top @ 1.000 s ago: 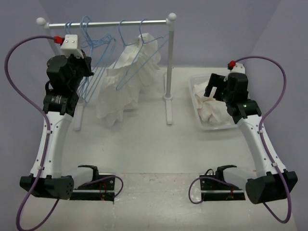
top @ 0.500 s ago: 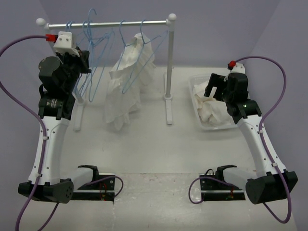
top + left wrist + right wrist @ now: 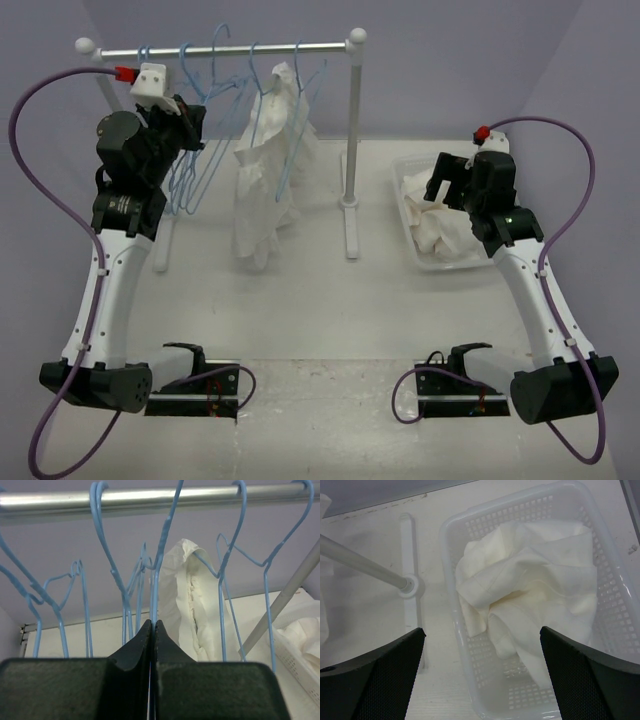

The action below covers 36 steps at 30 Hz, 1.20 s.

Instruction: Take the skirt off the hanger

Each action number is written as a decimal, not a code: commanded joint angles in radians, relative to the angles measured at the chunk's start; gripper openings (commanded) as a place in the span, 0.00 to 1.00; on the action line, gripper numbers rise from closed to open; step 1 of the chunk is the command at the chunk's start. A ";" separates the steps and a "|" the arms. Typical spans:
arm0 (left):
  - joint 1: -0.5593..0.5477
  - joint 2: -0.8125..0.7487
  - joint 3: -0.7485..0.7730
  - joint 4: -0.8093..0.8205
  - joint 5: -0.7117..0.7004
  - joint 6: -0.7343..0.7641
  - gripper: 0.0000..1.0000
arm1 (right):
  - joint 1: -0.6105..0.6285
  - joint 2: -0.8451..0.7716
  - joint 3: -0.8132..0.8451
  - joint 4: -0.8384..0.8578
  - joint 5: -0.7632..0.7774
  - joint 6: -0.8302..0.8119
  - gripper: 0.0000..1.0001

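The skirt (image 3: 440, 225), a crumpled white cloth, lies in the clear plastic basket (image 3: 405, 165). My right gripper (image 3: 445, 180) hovers over it, open and holding nothing. From the right wrist, the skirt (image 3: 530, 585) fills most of the basket (image 3: 450, 605), and the right gripper (image 3: 481, 630) has its jaws spread wide. My left gripper (image 3: 190, 125) is up by the rail (image 3: 220, 48), shut on the wire of a bare blue hanger (image 3: 205, 110). In the left wrist view that hanger (image 3: 156, 580) runs up from the left gripper (image 3: 152, 622) across the rail (image 3: 150, 497).
A longer white garment (image 3: 265, 180) hangs from another blue hanger, also in the left wrist view (image 3: 187, 595). Several empty blue hangers (image 3: 185, 170) hang left of it. The rack's right post (image 3: 350, 140) and foot (image 3: 410, 587) stand between rack and basket.
My left gripper has moved right and nearer the rail with the blue hanger. The hung garment and hangers swung, and the garment now looks narrower. The right arm has not moved.
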 commanded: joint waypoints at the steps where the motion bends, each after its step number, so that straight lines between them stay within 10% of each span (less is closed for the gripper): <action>1: -0.015 0.038 -0.018 0.050 -0.017 -0.028 0.00 | 0.004 -0.010 0.002 0.010 0.027 -0.016 0.99; 13: -0.017 -0.072 0.002 0.072 -0.274 -0.043 0.00 | 0.004 0.002 0.011 0.007 0.016 -0.013 0.99; 36: -0.017 -0.127 -0.017 -0.011 -0.169 -0.115 0.00 | 0.004 -0.006 0.007 0.013 0.016 -0.008 0.99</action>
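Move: From the left gripper, which already grips the emptied blue hanger, the free stretch of rod lies about 8 cm ahead, 1 cm to the right and 8 cm up. Of the hangers on the rod, the nearest empty one hooks on some 3 cm to the left and 9 cm ahead; the skirt's nearer hanger hooks on about 9 cm to the right and 8 cm ahead. For the idle right gripper, that stretch is roughly 35 cm left, 10 cm ahead and 25 cm up. Dip the left gripper forward and down about 3 cm with the hanger, then reverse: draw it back from the rod, up and to the left, ending roughly 4 cm higher than it began. Swivel the wrist some 10 degrees counter-clockwise and tip the fingers slightly up, keeping them shut on the hanger's wire. ##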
